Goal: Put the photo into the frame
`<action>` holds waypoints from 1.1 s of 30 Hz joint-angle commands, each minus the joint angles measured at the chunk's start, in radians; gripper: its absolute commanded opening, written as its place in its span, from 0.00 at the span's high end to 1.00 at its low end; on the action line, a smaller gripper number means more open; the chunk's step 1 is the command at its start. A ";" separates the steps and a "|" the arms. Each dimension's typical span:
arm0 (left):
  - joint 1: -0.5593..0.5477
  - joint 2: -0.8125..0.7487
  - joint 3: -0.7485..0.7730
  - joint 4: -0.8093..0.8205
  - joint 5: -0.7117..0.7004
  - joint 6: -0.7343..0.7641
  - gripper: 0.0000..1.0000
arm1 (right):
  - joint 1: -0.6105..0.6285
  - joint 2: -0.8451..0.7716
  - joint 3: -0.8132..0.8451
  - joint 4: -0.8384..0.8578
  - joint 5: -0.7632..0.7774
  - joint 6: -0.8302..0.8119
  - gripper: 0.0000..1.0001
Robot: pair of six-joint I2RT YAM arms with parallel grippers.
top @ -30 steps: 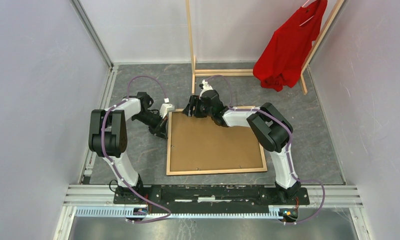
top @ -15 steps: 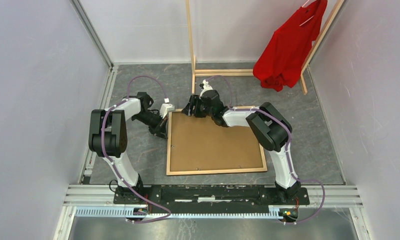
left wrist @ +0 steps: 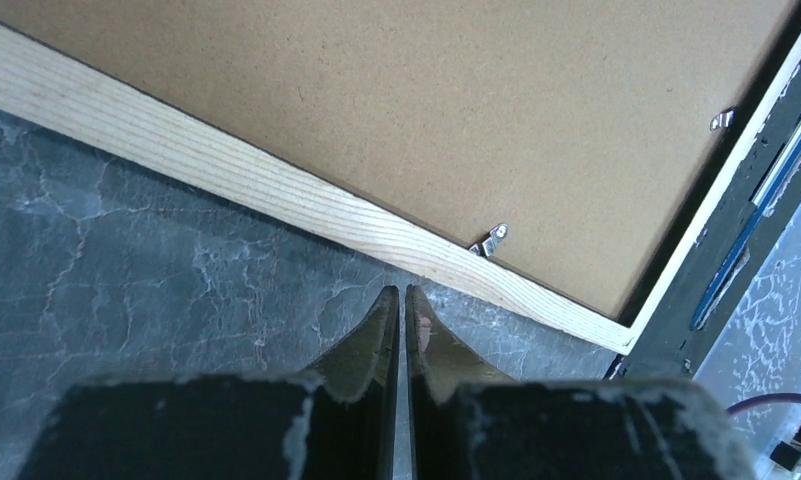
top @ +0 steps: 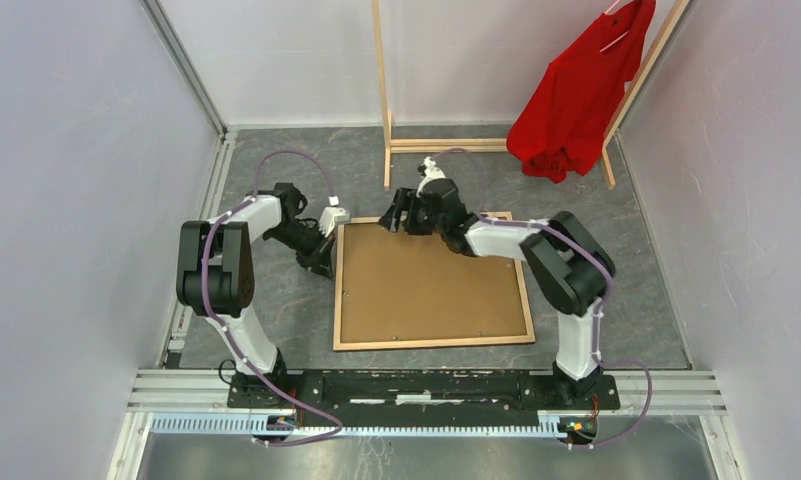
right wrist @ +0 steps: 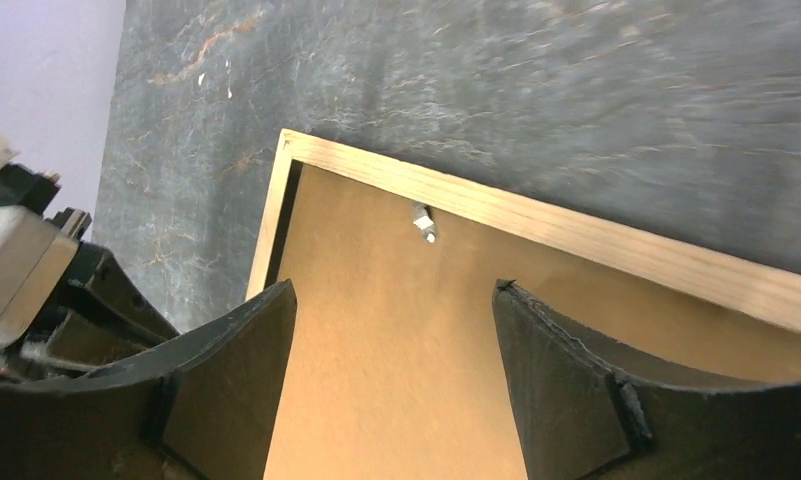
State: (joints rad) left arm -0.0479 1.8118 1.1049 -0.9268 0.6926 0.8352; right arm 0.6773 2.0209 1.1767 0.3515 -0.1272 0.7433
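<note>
The frame (top: 436,342) lies flat with its light wood back up, and the brown backing board (top: 426,285) fills it. The photo is hidden. My left gripper (top: 323,264) is shut with nothing in it, low on the slate floor just outside the frame's left rail (left wrist: 226,165), its tips (left wrist: 398,300) close to a small metal tab (left wrist: 488,242). My right gripper (top: 392,216) hovers open over the frame's far left corner. In the right wrist view its jaws (right wrist: 394,290) stand wide above the backing board (right wrist: 376,400), short of the far rail (right wrist: 576,230) and a tab (right wrist: 423,222).
A tall wooden clothes rack (top: 384,100) with a red shirt (top: 576,90) stands at the back right. Grey walls close in both sides. A metal rail (top: 416,385) carries the arm bases at the near edge. Another tab (left wrist: 721,120) sits on the frame's near rail.
My right arm has lifted and shifted to the right, and its jaws have opened wider. The left arm and the frame have not moved.
</note>
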 commanded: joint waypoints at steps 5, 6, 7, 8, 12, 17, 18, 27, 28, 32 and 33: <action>0.006 -0.091 0.028 -0.030 -0.023 0.035 0.88 | -0.058 -0.319 -0.155 -0.100 0.120 -0.116 0.20; 0.007 -0.093 0.022 -0.031 -0.022 0.037 0.88 | -0.063 -0.355 -0.184 -0.132 0.148 -0.121 0.19; 0.007 -0.096 0.013 -0.029 -0.026 0.043 0.88 | -0.074 -0.395 -0.216 -0.163 0.185 -0.122 0.17; 0.007 -0.100 0.000 -0.022 -0.043 0.046 0.88 | -0.090 -0.446 -0.260 -0.196 0.223 -0.120 0.14; 0.005 -0.104 -0.064 0.044 -0.116 0.058 0.87 | -0.195 -0.651 -0.457 -0.225 0.298 -0.112 0.05; 0.003 -0.103 -0.097 0.065 -0.123 0.061 0.87 | -0.276 -0.766 -0.570 -0.180 0.257 -0.142 0.09; 0.003 -0.103 -0.095 0.065 -0.118 0.057 0.88 | -0.260 -0.745 -0.556 -0.172 0.240 -0.150 0.14; -0.001 -0.124 -0.108 0.046 -0.089 0.078 0.88 | -0.306 -0.713 -0.486 -0.381 0.431 -0.144 0.05; -0.002 -0.124 -0.112 0.046 -0.093 0.085 0.88 | -0.336 -0.731 -0.519 -0.362 0.413 -0.130 0.04; -0.017 -0.120 -0.123 0.045 -0.118 0.106 0.87 | -0.418 -0.746 -0.626 -0.257 0.320 -0.107 0.03; -0.028 -0.124 -0.128 0.046 -0.126 0.111 0.87 | -0.421 -0.723 -0.630 -0.242 0.298 -0.110 0.03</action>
State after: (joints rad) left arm -0.0517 1.7275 0.9897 -0.8845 0.5758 0.8730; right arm 0.2874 1.2827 0.6010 0.0467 0.2192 0.6117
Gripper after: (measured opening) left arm 0.125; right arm 0.972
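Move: The right-edge clip on the frame's brown back lies some 28 cm to the right of the right hand, 5 cm nearer the base and roughly 3 cm lower. The far-right clip is about 17 cm right and 1 cm ahead of this hand, the far-left clip 3 cm left and 1 cm ahead, both about 2 cm below. From the left hand, the right-edge clip is some 44 cm right and 7 cm ahead. The right-edge clip is what the right hand swings towards: it leaves the far-left clip, rises about 8 cm, then sinks most of the way back while sweeping some 29 cm right and slightly back, halting briefly midway. It turns clockwise some 35 degrees, rolls left side down, and spreads its fingers wider. The left hand, nearly shut, lifts slightly, then eases back, left and down, away from the frame's left edge. ##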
